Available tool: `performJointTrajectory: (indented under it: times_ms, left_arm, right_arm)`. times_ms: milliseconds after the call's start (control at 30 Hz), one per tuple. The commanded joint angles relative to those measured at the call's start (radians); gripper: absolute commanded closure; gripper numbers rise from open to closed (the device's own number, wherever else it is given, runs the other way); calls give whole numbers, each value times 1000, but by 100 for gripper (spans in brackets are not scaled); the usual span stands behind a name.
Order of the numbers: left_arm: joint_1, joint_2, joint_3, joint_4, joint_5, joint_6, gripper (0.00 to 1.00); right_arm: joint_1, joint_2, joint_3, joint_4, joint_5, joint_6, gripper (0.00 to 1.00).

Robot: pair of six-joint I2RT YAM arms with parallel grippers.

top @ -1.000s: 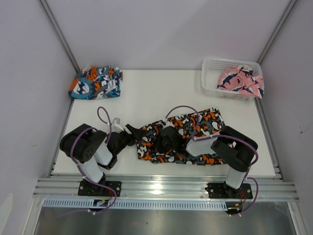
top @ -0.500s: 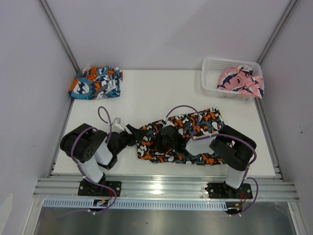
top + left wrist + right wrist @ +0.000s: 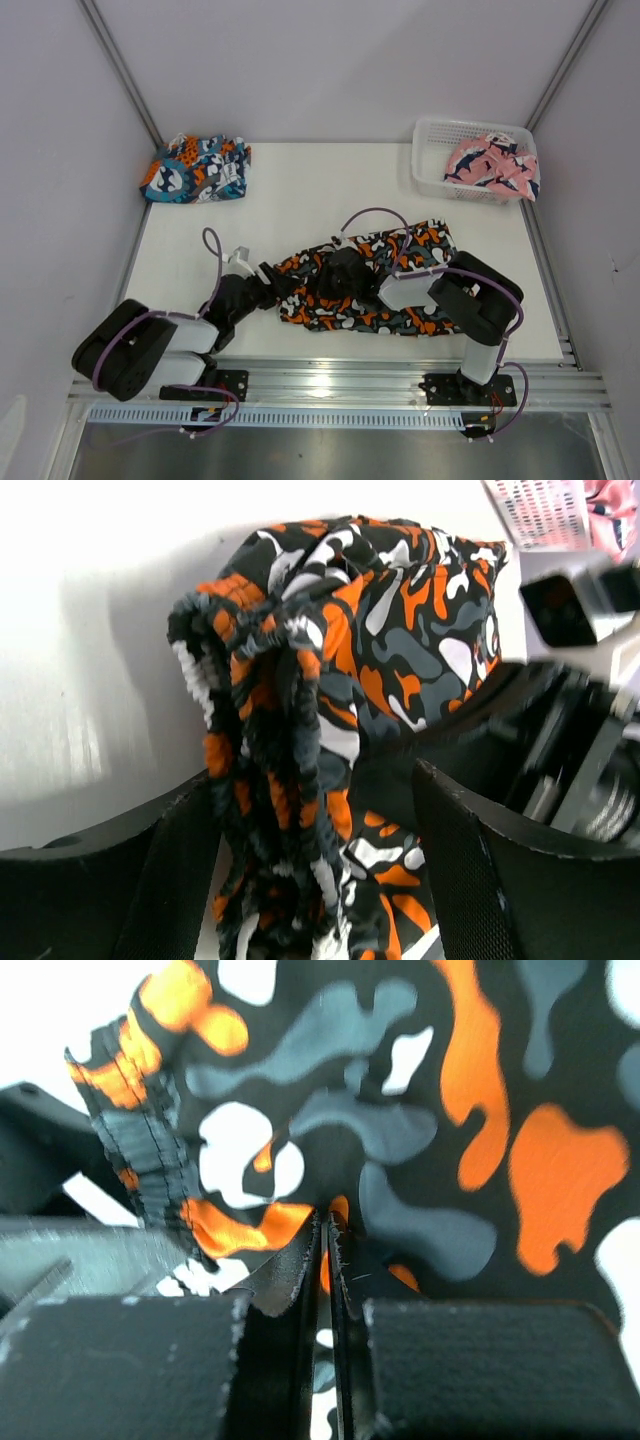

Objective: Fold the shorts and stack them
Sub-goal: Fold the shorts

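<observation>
The orange-black-white camouflage shorts (image 3: 400,285) lie spread across the table's near middle. My right gripper (image 3: 338,277) is shut, pinching a thin layer of this fabric (image 3: 400,1110) between its fingertips (image 3: 328,1222). My left gripper (image 3: 272,286) is at the shorts' left end. Its jaws stand wide apart around the bunched elastic waistband (image 3: 275,730), with a gap at the right finger (image 3: 450,820), so it is open (image 3: 305,810). The blue-teal-orange shorts (image 3: 195,168) sit folded at the far left corner. The pink-navy-white shorts (image 3: 490,165) lie in the basket.
A white mesh basket (image 3: 432,150) stands at the far right corner. Both arms lie low along the table's near edge, with the aluminium rail (image 3: 330,380) just in front. Grey walls close in the left, right and back sides.
The left arm's elbow has dropped down and to the left while its gripper stayed at the waistband. The camouflage shorts have shifted slightly away and left with the right gripper.
</observation>
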Motion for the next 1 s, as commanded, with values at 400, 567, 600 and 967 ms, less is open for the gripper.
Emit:
performJointTrajectory:
  times_ms: [400,567,600,967]
  left_arm:
    - [-43,23,-99,-154,-47,46,45]
    - [-44,72,-67,-131,-44,46,55]
    - [-44,66,-34,-163,-49,55,59]
    - [19,-140,276,-848,-177,176,100]
  right_arm:
    - [-21,15,55,0,0,-33,93]
    - [-18,6,55,-13,0,-36,93]
    - [-18,-5,55,-20,3,-39,93]
    - [-27,-270,49,-254,125,-162,87]
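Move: The near part of the bunched waistband, at the left end of the shorts, lies almost under the open left gripper, about 1 cm back and some 3 cm lower. The closed right gripper is on the fabric about 10 cm to the left hand's right and 1 cm back. The folded shorts' middle is some 20 cm to the left hand's right, level with it. From the right hand the waistband lies about 10 cm left, 1 cm back, 1 cm lower. Down by nearly 3 cm and slightly back, the left gripper sinks over the waistband with its fingers either side and closes to pinch it, then tugs left about 1.5 cm, its left side rolling up some 15 degrees. The right, fingers still shut, slides forward 1 cm and waits on the cloth, then lifts off about 4 cm, drifting right. ##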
